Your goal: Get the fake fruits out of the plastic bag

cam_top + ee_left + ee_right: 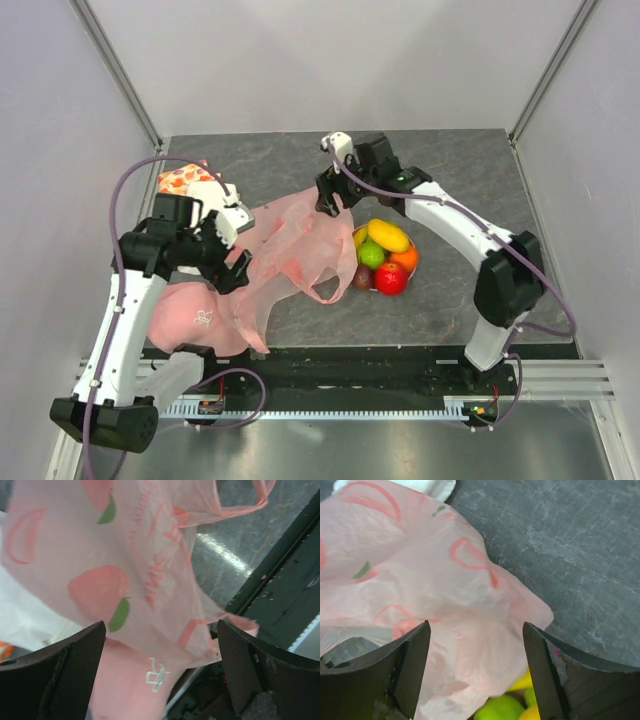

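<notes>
The plastic bag (290,255) lies crumpled and stretched across the middle of the table, one handle loop trailing toward the fake fruits (385,258). These sit in a heap outside the bag: yellow mango (388,235), green apple (371,254), orange (405,259), red apple (390,278), dark plum (362,279). My left gripper (236,268) is open over the bag's left part. In the left wrist view the gripper (161,625) frames the printed bag (125,555) without touching it. My right gripper (329,198) is open above the bag's far corner (470,610), with green and yellow fruit (502,709) just past the bag's edge.
A pink cloth with a white logo (195,315) lies under the bag near the front left edge (130,680). A fruit-printed cloth (180,180) and something white (215,195) sit at the back left. Black rails run along the table's near edge (290,590).
</notes>
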Available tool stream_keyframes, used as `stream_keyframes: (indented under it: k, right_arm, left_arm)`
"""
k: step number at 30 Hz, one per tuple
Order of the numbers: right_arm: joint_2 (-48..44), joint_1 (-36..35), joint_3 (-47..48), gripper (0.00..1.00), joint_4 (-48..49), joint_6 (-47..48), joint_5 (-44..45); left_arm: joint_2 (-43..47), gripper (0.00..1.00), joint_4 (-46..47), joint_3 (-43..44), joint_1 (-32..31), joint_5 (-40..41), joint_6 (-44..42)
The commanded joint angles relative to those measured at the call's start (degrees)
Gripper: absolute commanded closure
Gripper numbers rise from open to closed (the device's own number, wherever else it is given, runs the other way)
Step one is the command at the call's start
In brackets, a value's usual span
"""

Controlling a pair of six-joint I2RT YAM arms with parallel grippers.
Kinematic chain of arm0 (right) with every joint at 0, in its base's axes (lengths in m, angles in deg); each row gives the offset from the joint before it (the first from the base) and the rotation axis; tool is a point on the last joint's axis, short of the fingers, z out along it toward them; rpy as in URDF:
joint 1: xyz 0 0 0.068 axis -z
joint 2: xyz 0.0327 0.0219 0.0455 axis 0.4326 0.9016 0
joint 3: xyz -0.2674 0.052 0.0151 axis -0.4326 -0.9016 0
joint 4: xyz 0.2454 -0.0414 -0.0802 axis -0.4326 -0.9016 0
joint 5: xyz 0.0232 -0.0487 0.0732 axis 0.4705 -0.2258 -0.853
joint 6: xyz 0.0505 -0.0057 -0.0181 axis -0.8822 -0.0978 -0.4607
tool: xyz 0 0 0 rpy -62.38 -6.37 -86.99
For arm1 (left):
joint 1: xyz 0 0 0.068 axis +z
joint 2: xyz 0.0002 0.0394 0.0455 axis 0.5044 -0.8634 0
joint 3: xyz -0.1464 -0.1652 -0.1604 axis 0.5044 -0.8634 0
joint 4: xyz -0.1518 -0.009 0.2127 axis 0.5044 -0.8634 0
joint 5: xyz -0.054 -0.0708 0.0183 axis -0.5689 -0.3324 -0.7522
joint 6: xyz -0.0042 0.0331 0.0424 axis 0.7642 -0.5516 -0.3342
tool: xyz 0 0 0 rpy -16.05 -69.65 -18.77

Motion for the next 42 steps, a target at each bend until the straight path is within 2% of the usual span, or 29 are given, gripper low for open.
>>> stream_keyframes:
  k: [1,2,4,5,6,8,11,15,21,29,34,42]
  right_arm:
    - [-14.4,0.0,-1.3,0.18,-1.6,1.5,-1.9]
    - [-15.6,-0.2,-2.2,0.21,-3.1,2.9,-6.7]
    - [-17.4,-3.2,-2.4,0.25,-10.8,8.6,-10.2]
    - [-17.7,-4.9,-2.7,0.28,-14.3,18.1,-11.5]
    - [-17.8,-6.7,-3.2,0.29,-21.5,23.6,-12.9]
    - [-18.6,-12.6,-8.0,0.31,-26.0,35.7,-11.0]
    - [-19.7,-16.9,-16.6,0.27,-24.6,41.9,-7.0]
    - [-16.6,-20.0,-19.3,0.27,-22.7,49.2,-6.0]
    - [-10.2,-22.1,-17.3,0.31,-27.5,52.1,-5.8]
    - [-7.1,-25.7,-20.5,0.37,-14.9,46.1,4.2]
    - [-7.5,-27.8,-18.9,0.44,-14.0,44.1,7.9]
    - [-8.6,-28.5,-20.8,0.46,-11.4,44.3,11.1]
  left_arm:
    - [1.2,0.01,7.4,-3.7,-6.4,6.1,18.3]
    - [1.4,0.01,7.2,-3.8,-6.8,6.9,18.3]
    - [1.8,0.01,7.1,-3.7,-7.4,9.5,18.6]
    - [2.3,0.01,7.5,-3.6,-7.4,13.5,19.1]
    - [2.7,0.01,8.3,-3.8,-7.2,15.7,19.8]
    - [3.6,0.01,11.7,-5.1,-6.6,20.1,22.7]
    - [2.5,0.01,16.4,-6.4,-2.5,19.9,28.1]
    - [-0.9,0.01,19.5,-3.5,2.3,17.2,33.5]
    - [-1.8,0.01,17.6,2.5,2.8,17.8,34.4]
    - [1.7,0.01,14.0,3.0,2.8,16.3,34.9]
    - [2.2,0.01,13.9,3.0,2.8,15.9,35.0]
    - [1.5,0.01,13.9,4.1,2.9,15.6,34.8]
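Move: The pink bag's near handle loop lies some 19 cm back from the right hand, about 1 cm to its left and 16 cm below. The bag's middle lies about 6 cm back from the right hand and 7 cm left. The fruit bowl is roughly 9 cm back from that hand and 12 cm to its right, both again some 16 cm lower. From the left hand, the handle is about 19 cm right, level in reach, 18 cm below. Lift the right gripper about 10 cm off the bag's far end, then swing it back some 20 cm past the fruit bowl and down over the near handle, turning counter-clockwise about 55 degrees while the fingers partly close. Meanwhile carry the left gripper, wide open, forward and left over the bag's left part, turning counter-clockwise, then raise it and hold. ##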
